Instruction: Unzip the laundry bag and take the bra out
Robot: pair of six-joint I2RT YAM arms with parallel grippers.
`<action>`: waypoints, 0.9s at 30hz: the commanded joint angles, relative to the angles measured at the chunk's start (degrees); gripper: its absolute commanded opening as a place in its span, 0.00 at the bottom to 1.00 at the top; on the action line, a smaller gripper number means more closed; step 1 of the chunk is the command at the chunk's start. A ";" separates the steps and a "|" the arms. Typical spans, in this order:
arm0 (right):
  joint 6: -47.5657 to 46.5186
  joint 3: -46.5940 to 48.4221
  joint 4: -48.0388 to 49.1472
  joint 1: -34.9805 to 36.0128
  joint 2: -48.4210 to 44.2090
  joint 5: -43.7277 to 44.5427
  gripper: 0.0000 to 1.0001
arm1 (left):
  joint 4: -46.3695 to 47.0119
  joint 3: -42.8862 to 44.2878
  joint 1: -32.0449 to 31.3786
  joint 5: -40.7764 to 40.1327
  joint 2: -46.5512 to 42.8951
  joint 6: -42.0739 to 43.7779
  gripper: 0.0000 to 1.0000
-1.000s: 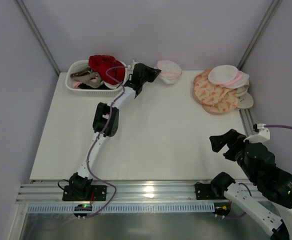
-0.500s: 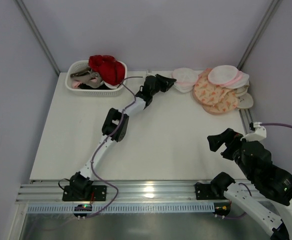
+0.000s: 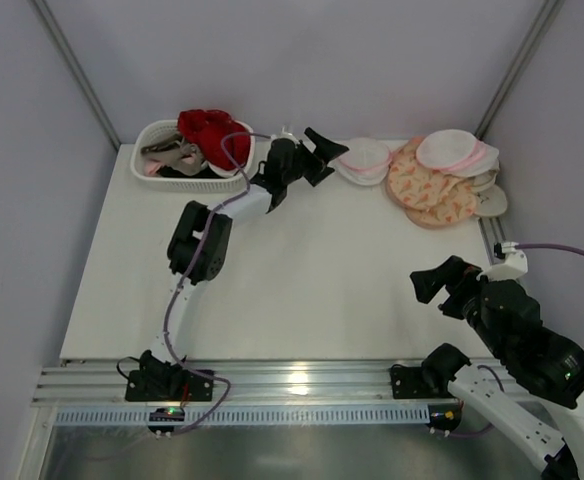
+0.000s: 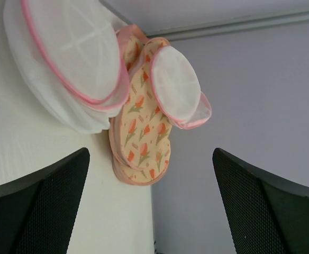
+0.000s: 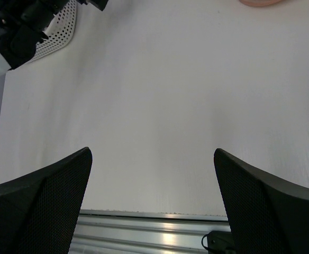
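The laundry bag (image 3: 364,160), a small white mesh dome with a pink zipper rim, lies at the back of the table against the peach-patterned pouches (image 3: 427,190). In the left wrist view the laundry bag (image 4: 72,58) fills the upper left, zipped shut as far as I can see. My left gripper (image 3: 324,158) stands open just left of the bag and holds nothing; in its own view the left gripper (image 4: 150,159) has the peach-patterned pouches, table and wall between its fingers. My right gripper (image 3: 436,293) hangs open over the near right of the table, and the right gripper (image 5: 152,156) is empty. No bra shows.
A white slotted basket (image 3: 187,180) with a red garment (image 3: 210,135) stands at the back left; the basket (image 5: 56,32) also shows in the right wrist view. Another white mesh pouch (image 3: 452,150) rests on the peach pouches. Grey walls close in the back and the sides.
The left gripper carried the laundry bag to the right, opened and let it go beside the peach pouches, then drew back a little to the left. The right arm shifted slightly.
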 commanded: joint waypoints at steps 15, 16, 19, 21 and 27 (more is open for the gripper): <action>-8.55 -3.06 16.77 -0.30 10.55 -12.87 0.99 | -39.86 -28.51 -9.13 -3.55 -51.42 40.48 0.99; -9.25 -3.06 17.83 -0.30 11.34 -13.40 0.99 | -40.92 -30.01 -9.48 -3.90 -54.91 40.93 0.99; -10.22 -3.15 21.61 -0.21 14.42 -15.51 1.00 | -43.74 -37.21 -10.10 -5.83 -62.73 41.02 0.99; -10.75 -3.41 23.80 -0.21 16.61 -16.13 0.99 | -45.14 -42.65 -10.10 -7.15 -67.06 40.94 1.00; -12.24 -3.85 29.26 -0.21 20.13 -16.39 0.99 | -51.54 -50.59 -10.19 -9.70 -84.46 41.37 1.00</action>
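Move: The laundry bag lies about 12 cm to the right of the open left hand, some 7 cm farther out and 11 cm lower, on the table by the back wall. The floral pile is about 35 cm to this hand's right, level with it and some 13 cm lower; the laundry basket lies about 42 cm left, 6 cm farther out and 12 cm lower. From the right hand the laundry bag is about 48 cm ahead, 6 cm left and 21 cm lower. Back, away from the laundry bag, the empty left hand draws some 32 cm over the clear table, rising steeply at first and later sinking partway, with most of its 16 cm shift left coming late; its wrist rolls about 40 degrees, left side up, as the fingertips dip. The right hand swings left and somewhat forward towards the middle, turning counter-clockwise. Both grippers stay open, touching nothing. ##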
